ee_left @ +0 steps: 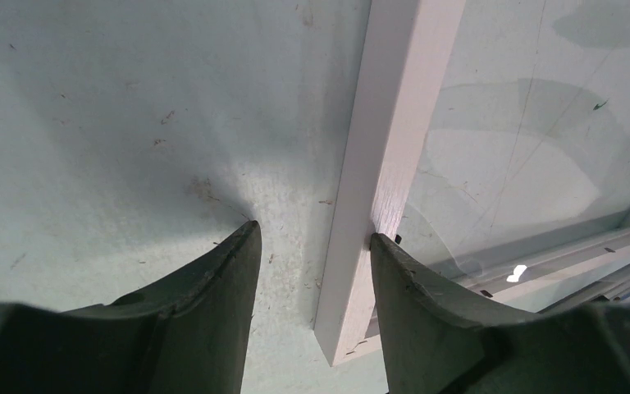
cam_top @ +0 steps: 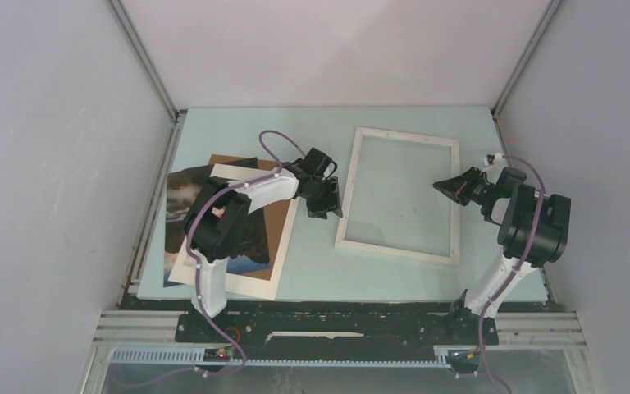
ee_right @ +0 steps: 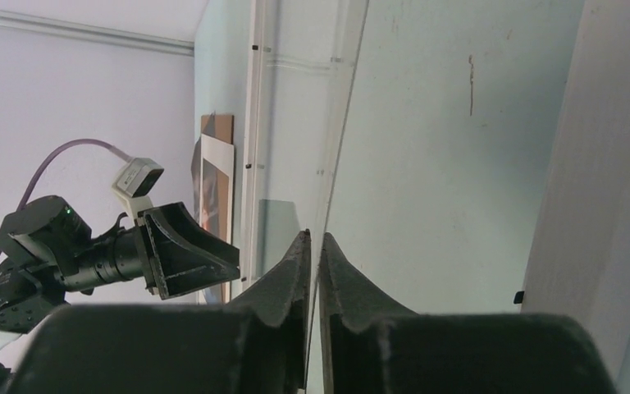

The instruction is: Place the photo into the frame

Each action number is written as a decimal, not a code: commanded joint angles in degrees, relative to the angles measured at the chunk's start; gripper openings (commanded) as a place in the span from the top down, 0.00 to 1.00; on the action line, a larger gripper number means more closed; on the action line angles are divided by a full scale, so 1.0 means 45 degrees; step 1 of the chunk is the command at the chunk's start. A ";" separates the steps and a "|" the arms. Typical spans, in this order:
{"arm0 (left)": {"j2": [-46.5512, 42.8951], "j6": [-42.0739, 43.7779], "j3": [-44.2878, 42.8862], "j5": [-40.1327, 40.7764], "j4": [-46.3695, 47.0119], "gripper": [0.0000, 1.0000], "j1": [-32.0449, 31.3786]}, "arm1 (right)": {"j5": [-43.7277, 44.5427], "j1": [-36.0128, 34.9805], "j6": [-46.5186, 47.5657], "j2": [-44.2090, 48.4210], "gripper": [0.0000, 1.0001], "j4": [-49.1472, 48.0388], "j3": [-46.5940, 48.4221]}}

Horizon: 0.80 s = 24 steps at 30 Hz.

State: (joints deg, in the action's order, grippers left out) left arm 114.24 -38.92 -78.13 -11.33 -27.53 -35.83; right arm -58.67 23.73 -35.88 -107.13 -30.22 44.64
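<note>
The white frame (cam_top: 398, 193) lies flat mid-table. The photo (cam_top: 179, 199), dark sky in a wide white border, lies at the left on a brown backing board (cam_top: 280, 226), partly hidden under my left arm. My left gripper (cam_top: 328, 201) is open and at the outer edge of the frame's left rail (ee_left: 385, 148) near a corner; one finger is outside on the table, the other against the rail's top outer edge. My right gripper (cam_top: 443, 185) hovers over the frame's right rail (ee_right: 591, 205). Its fingers (ee_right: 315, 235) are closed to a thin slit on the raised edge of the clear pane (ee_right: 303, 139).
Grey walls with metal corner posts close in the pale green table (cam_top: 230, 123) on three sides. The photo (ee_right: 213, 189) and board (ee_right: 217, 125) show beyond the frame in the right wrist view, with the left gripper (ee_right: 189, 254) in front of them.
</note>
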 commanded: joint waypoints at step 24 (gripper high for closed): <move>-0.1657 0.1019 -0.0055 0.1282 -0.0841 0.40 -0.0005 | 0.7150 -0.1544 0.4167 0.3251 0.26 1.1220 0.3622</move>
State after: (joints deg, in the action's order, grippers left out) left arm 112.90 -36.88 -78.13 -9.08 -28.91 -35.88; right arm -35.55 18.26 -21.82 -96.97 10.13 56.45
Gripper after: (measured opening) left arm 0.586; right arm 0.722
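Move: The right gripper, fingers nearly shut at the clear pane's raised right edge, has the middle of the frame about 9 cm to its left, 1 cm ahead and 6 cm below. The frame's right bar is level with it, 5 cm to its right and 6 cm down; the left bar is level too, about 22 cm to its left, equally low. From the left gripper the frame's middle lies some 8 cm ahead, 19 cm right and 2 cm below. Open the right gripper from nearly shut to wide and let go of the pane's edge. As it opens, rise a couple of centimetres while easing about 1 cm right, then sink most of that way again, drawing slightly back; roll its left side down and tip the fingers downward, some 25 degrees in all. Late on, ease the left gripper about 1 cm left and slightly up, away from the frame's left bar. ##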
